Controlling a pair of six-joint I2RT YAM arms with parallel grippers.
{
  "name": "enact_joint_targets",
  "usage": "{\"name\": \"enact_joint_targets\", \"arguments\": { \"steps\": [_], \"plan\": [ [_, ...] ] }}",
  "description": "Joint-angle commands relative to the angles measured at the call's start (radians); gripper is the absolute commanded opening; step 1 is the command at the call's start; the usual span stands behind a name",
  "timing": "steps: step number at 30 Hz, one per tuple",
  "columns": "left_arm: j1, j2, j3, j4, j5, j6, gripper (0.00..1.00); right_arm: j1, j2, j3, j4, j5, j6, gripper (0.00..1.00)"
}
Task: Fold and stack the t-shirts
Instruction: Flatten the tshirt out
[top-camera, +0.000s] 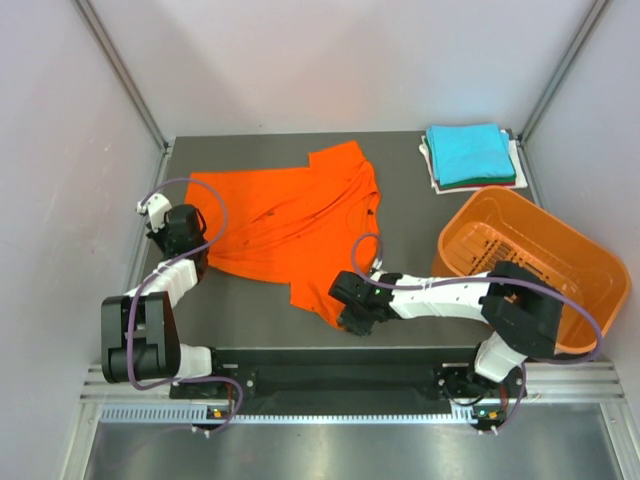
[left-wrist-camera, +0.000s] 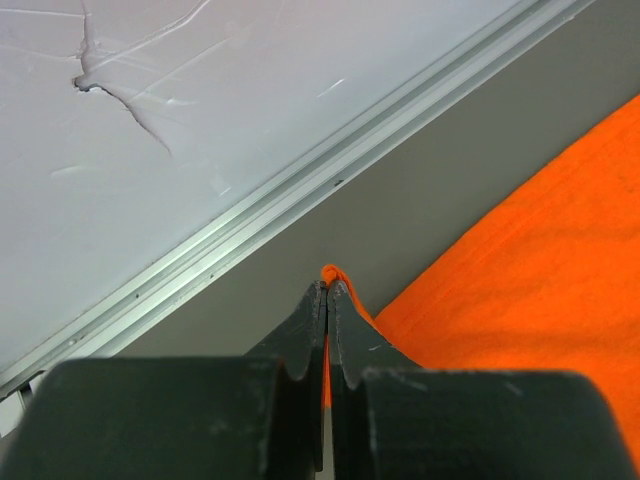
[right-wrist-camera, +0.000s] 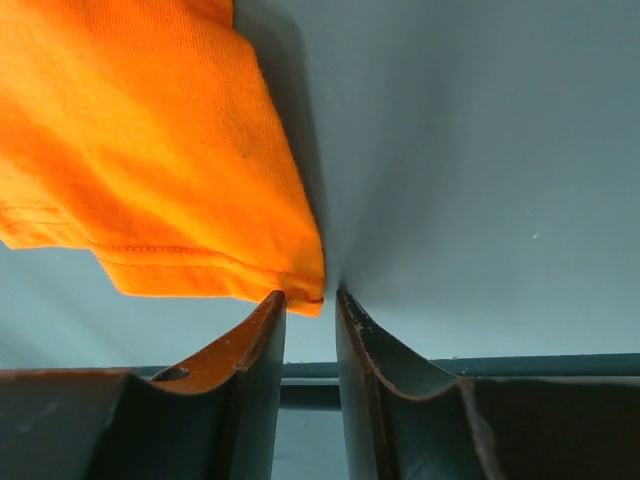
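Note:
A bright orange t-shirt (top-camera: 290, 215) lies spread and wrinkled across the middle of the table. My left gripper (top-camera: 190, 237) is at its left edge. In the left wrist view that gripper (left-wrist-camera: 328, 290) is shut on a pinch of the orange cloth (left-wrist-camera: 530, 270), and a small fold pokes out past the tips. My right gripper (top-camera: 352, 305) is low at the shirt's near corner. Its jaws (right-wrist-camera: 311, 297) stand a narrow gap apart, and the hemmed corner of the shirt (right-wrist-camera: 150, 150) sits right at the mouth of the gap, not clamped. A turquoise folded t-shirt (top-camera: 469, 152) tops a stack at the back right.
A rigid orange slotted basket (top-camera: 560, 240) stands at the right, close to the right arm. White and dark folded edges (top-camera: 432, 175) show under the turquoise shirt. An aluminium rail (left-wrist-camera: 260, 205) and a white wall border the table on the left.

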Motion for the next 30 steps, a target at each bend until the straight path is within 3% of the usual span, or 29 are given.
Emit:
{"name": "enact_joint_targets", "arguments": {
  "steps": [1, 2, 3, 4, 7, 16, 23, 30],
  "plan": [
    [-0.007, -0.034, 0.024, 0.032, 0.001, -0.005, 0.0, 0.021, 0.024, 0.004, 0.019, 0.021, 0.03, 0.27],
    [-0.008, -0.034, 0.022, 0.032, 0.001, -0.005, 0.0, 0.021, 0.019, 0.003, 0.012, 0.039, 0.03, 0.23],
    [-0.007, -0.036, 0.024, 0.032, -0.001, -0.004, 0.0, 0.021, 0.013, 0.003, 0.003, 0.055, 0.027, 0.08],
    [-0.007, -0.037, 0.024, 0.031, -0.001, -0.002, 0.0, 0.022, 0.009, 0.006, -0.048, 0.071, 0.022, 0.0],
    [-0.007, -0.047, 0.027, 0.028, -0.006, 0.009, 0.0, 0.021, -0.043, 0.029, -0.186, 0.156, -0.013, 0.0],
    [-0.007, -0.143, -0.008, -0.042, 0.046, 0.0, 0.0, 0.031, -0.234, 0.035, -0.384, 0.306, -0.11, 0.0],
    [-0.01, -0.238, -0.025, -0.141, 0.111, 0.007, 0.0, 0.041, -0.332, 0.069, -0.432, 0.34, -0.18, 0.0],
    [-0.011, -0.329, -0.062, -0.198, 0.089, 0.029, 0.0, 0.088, -0.422, 0.063, -0.396, 0.29, -0.197, 0.0]
  ]
}}
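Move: The t-shirt's near corner lies right between the right hand's open fingertips, only about 1 cm below the hand point. The table's front edge is some 4 cm straight back. The shirt's main spread centres about 24 cm ahead and 16 cm left of that hand, and the orange basket about 13 cm ahead and 42 cm right. From the left hand, the same near corner lies roughly 20 cm back, 46 cm right and 11 cm lower. The t-shirt's near corner is pinched as the right fingers shut on it almost at the table, then drawn right and raised, each by some 8 cm; the rightward pull eases back slightly at the end. The right wrist tilts about 20 degrees, fingertips swinging outward. The left hand, still pinching the shirt's left corner, rises about 3.5 cm and then draws back and a little right. ##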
